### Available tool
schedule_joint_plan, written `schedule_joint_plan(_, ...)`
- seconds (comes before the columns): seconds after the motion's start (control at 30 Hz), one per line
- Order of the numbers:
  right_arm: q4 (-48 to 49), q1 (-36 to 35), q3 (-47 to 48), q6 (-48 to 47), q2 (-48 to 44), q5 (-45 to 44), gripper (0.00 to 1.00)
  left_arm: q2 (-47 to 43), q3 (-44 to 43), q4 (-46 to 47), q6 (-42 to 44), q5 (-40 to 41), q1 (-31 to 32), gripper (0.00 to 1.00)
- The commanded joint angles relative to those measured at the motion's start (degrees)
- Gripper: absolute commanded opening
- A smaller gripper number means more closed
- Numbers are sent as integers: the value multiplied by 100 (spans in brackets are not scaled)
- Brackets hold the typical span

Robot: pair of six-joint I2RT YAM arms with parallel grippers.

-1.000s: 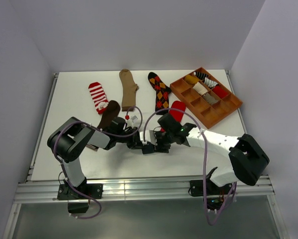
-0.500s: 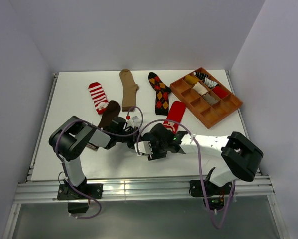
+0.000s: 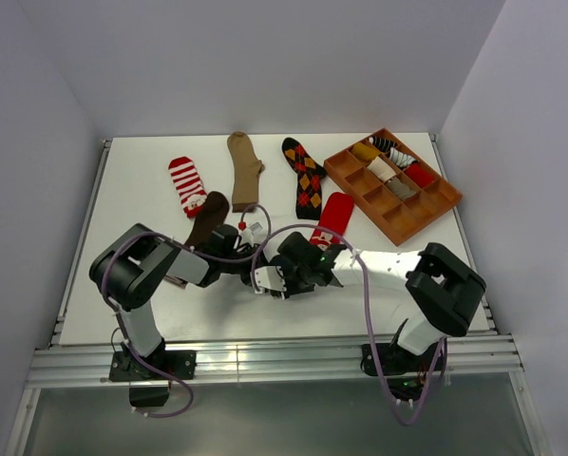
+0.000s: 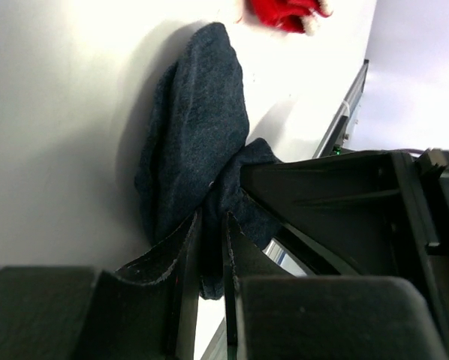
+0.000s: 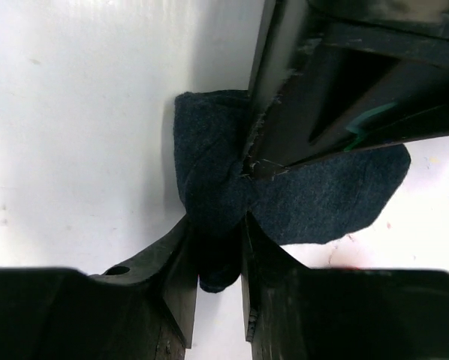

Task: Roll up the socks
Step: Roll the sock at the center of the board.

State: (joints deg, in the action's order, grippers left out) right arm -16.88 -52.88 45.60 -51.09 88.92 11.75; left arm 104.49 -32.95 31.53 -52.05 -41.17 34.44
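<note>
A navy sock (image 4: 194, 142) lies bunched on the white table, and both grippers pinch it. My left gripper (image 4: 209, 244) is shut on one fold of it. My right gripper (image 5: 218, 251) is shut on another fold of the same navy sock (image 5: 217, 172), facing the left one. In the top view the two grippers meet near the table's front, left gripper (image 3: 255, 272) and right gripper (image 3: 273, 277), and hide that sock. Flat on the table lie a red-white striped sock (image 3: 186, 182), a tan sock (image 3: 245, 169), a dark brown sock (image 3: 207, 218), a black argyle sock (image 3: 305, 177) and a red sock (image 3: 335, 217).
A brown wooden compartment tray (image 3: 434, 203) stands at the back right with several rolled socks in its far cells. Grey walls close in the table on three sides. A metal rail (image 3: 265, 359) runs along the near edge.
My right arm has lowered to the navy sock, and its jaws have closed on a fold of it. The left gripper has kept its grip and place.
</note>
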Motion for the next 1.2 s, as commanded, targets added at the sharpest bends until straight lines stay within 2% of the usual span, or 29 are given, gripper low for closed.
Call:
schedule_joint_plan(0.0,-876,269,631,117,274,537,20,-50,456,-1413,223,864,116,14)
schedule_joint_plan(0.03,-1278,357,782,152,405,852,20,-260,482,-1404,161,987,116,17)
schedule_joint_plan(0.2,-2685,971,1828,214,1064,2014,20,-780,535,-1211,-226,1312,133,18)
schedule_joint_plan(0.37,-3391,1350,2487,178,1776,2727,20,-1035,561,-1158,-288,1681,160,17)
schedule_joint_plan(0.6,-3910,1526,2884,152,2348,2939,20,-1439,921,-597,-200,2217,213,29)
schedule_joint_plan(0.7,-3884,1535,2937,231,2489,2869,20,-1650,1220,-253,-157,2507,221,39)
schedule_joint_plan(0.83,-3919,1535,3051,345,2744,2755,20,-1949,1308,-191,142,2868,230,45)
schedule_joint_plan(1.17,-4209,1535,3578,547,3192,2649,21,-2635,1467,327,836,3115,414,48)
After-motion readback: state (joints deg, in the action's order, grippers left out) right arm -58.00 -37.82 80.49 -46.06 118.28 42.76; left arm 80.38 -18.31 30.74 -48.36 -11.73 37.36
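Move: Both hands already hold the folded dark blue sock close to the table. Its middle is about 4 cm to the left hand's right and 2 cm ahead; from the right hand it is some 3 cm ahead and 1 cm left, a centimetre below both. The red sock lies some 18 cm ahead of the right hand and 10 cm to its right. The dark brown sock is about 11 cm ahead of the left hand and 18 cm to its left. Turning almost on the spot, the right hand keeps its pinch on the dark blue sock and swings its fingertips back towards the robot by some 50 degrees, quickly at first, then easing. The left hand draws away to the left about 5 cm, with a little forward and up, opening partway to let go of the sock as it twists roughly 20 degrees counter-clockwise. ##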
